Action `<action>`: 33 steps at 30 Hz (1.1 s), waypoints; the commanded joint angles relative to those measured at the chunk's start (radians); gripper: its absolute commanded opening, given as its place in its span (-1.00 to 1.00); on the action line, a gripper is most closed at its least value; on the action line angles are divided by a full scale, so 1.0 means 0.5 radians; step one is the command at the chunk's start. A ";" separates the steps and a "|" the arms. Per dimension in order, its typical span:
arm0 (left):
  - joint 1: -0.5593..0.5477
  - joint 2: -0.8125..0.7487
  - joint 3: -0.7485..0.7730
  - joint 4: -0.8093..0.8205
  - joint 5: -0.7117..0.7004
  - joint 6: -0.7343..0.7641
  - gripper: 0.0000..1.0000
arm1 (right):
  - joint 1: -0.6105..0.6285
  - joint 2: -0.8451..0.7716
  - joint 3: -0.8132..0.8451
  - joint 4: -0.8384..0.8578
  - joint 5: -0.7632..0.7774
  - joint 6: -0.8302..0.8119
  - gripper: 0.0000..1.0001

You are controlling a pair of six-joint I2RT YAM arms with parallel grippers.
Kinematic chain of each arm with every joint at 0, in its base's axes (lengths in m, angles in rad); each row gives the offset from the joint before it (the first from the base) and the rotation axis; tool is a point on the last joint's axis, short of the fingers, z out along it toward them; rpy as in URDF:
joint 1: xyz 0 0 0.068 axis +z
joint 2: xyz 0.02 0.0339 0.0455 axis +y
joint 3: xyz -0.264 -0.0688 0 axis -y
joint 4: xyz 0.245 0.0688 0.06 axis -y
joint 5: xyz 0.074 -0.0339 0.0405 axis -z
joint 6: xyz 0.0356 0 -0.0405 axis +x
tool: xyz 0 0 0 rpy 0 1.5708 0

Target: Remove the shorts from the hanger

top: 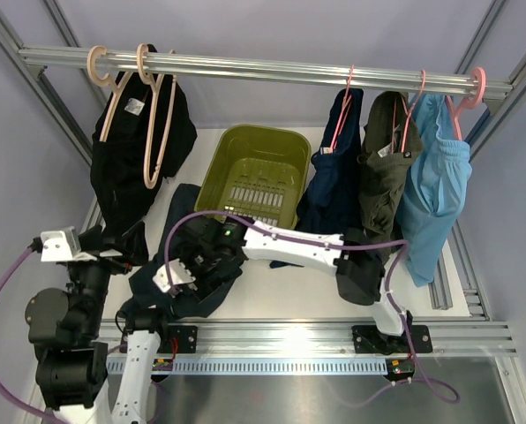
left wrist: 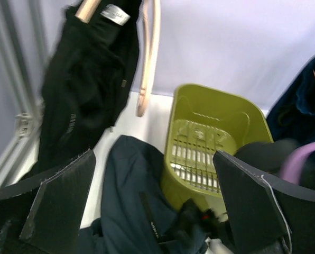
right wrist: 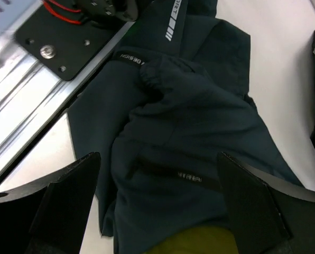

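Note:
The dark teal-slate shorts (top: 185, 231) lie crumpled on the table left of the basket; they also show in the left wrist view (left wrist: 128, 196) and the right wrist view (right wrist: 200, 132). The navy shorts (top: 335, 181) hang on a pink hanger (top: 342, 110) on the rail. My right gripper (top: 201, 253) is open just above the teal-slate shorts (right wrist: 158, 159), holding nothing. My left gripper (top: 120, 253) is open and empty at the table's left, facing the shorts (left wrist: 153, 159). A bare peach hanger (top: 157, 132) hangs on the rail at the left.
A green basket (top: 285, 146) stands at mid-table. A black garment (top: 131, 168) hangs on a peach hanger at the left. An olive pair (top: 385, 168) and a light-blue pair (top: 435, 190) hang at the right. Frame posts stand at both sides.

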 commanded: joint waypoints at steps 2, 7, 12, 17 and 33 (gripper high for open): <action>-0.006 -0.086 0.142 -0.210 -0.228 0.048 0.98 | 0.076 0.200 0.154 0.135 0.226 0.094 0.99; -0.006 -0.191 0.191 -0.317 -0.332 0.107 0.98 | 0.122 0.411 0.218 0.291 0.461 0.339 0.99; -0.006 -0.188 0.268 -0.391 -0.320 0.165 0.98 | 0.122 0.666 0.430 0.240 0.622 0.558 0.99; -0.006 -0.191 0.302 -0.409 -0.304 0.208 0.98 | 0.125 0.694 0.304 0.285 0.616 0.610 0.71; -0.006 -0.126 0.538 -0.253 -0.182 0.110 0.98 | 0.104 0.038 0.184 0.096 -0.242 0.760 -1.00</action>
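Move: The dark grey-blue shorts lie loose on the table under the open right hand, their middle about 13 cm below, some 3 cm ahead and 2 cm to its left. The green basket's middle is roughly 22 cm ahead of the right hand, 17 cm to its right and 10 cm below. From the left hand, empty and high up, the shorts are about 37 cm below, 6 cm ahead and 7 cm to the right. Right hand sinks about 12 cm, pinches the shorts near the waistband, lifts them back; left backs off 8 cm, rising. ##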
